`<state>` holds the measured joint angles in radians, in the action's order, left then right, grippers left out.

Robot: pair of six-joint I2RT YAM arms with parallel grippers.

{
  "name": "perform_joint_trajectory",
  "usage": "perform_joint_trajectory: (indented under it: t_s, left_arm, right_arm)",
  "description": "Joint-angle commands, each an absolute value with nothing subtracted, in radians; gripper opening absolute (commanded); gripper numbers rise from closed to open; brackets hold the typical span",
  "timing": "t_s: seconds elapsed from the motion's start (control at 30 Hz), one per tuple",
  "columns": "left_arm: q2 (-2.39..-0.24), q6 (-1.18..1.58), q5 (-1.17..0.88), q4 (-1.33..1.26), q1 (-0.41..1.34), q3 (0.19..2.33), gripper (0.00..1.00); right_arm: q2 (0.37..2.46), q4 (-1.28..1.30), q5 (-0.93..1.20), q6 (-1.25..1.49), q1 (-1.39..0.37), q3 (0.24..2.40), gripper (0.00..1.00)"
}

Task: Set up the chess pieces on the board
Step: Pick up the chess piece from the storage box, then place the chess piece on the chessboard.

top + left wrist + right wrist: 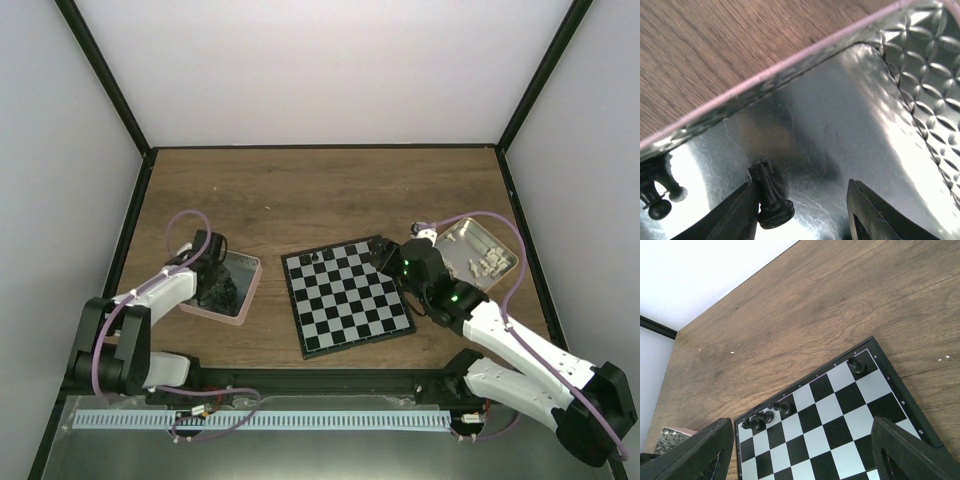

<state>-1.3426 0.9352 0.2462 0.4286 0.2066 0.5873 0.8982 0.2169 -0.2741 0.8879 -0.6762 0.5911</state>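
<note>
The board [345, 298] lies in the middle of the table. Three black chess pieces [762, 416] stand along its far edge near one corner, and a single black piece [856, 366] stands on the other far corner square. My right gripper [802, 455] hangs open and wide above the board with nothing between its fingers. My left gripper [802, 210] is down inside the pink-rimmed tray [790, 60] and open. A black rook [769, 195] lies on the tray floor between the fingers, against the left finger [735, 215]; the right finger [875, 215] stands well apart from it.
More black pieces [660, 192] lie at the tray's left side. A tan tin [500, 243] with several whitish pieces [487, 264] sits right of the board. The tray's embossed wall [930, 75] rises close on the left gripper's right.
</note>
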Motion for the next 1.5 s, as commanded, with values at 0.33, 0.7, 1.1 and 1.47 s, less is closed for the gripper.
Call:
perform_joint_trajectory:
  t_s: [0.33, 0.7, 1.1, 1.47]
  left_arm:
    - [-1.363, 0.898, 0.260, 0.416, 0.175, 0.581, 0.27]
    - [-1.277, 0.842, 0.250, 0.437, 0.175, 0.597, 0.17]
    - [-1.231, 0.665, -0.075, 0.403, 0.179, 0.686, 0.19]
    - [-1.143, 0.567, -0.445, 0.238, 0.294, 0.756, 0.18]
  right_arm:
    - [0.888, 0.222, -0.301, 0.900, -0.673, 0.612, 0.77]
    - [0.890, 0.216, -0.292, 0.899, -0.672, 0.612, 0.77]
    - [0.934, 0.092, -0.122, 0.699, -0.664, 0.638, 0.77]
    - [1.197, -0.034, 0.650, 0.643, -0.526, 0.788, 0.77]
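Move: The black chess piece lies in the storage box almost between the left hand's open fingers, about 1 cm ahead, 1 cm to the left and 1 cm below. Two loose pieces lie about 3 cm back and 5 cm left of that hand; the dark pile lies about 5 cm right and 1 cm back. From the right hand, the piece is about 37 cm left, level ahead and 17 cm below. The left hand eases about 1 cm forward-left, pinches the lying chess piece and, once shut on it, carries it up about 10 cm and 11 cm right towards the board, drifting forward while the wrist turns some 30 degrees clockwise and tips the fingers outward. Late on, the empty, open right hand swings about 8 cm left, turning counter-clockwise. ##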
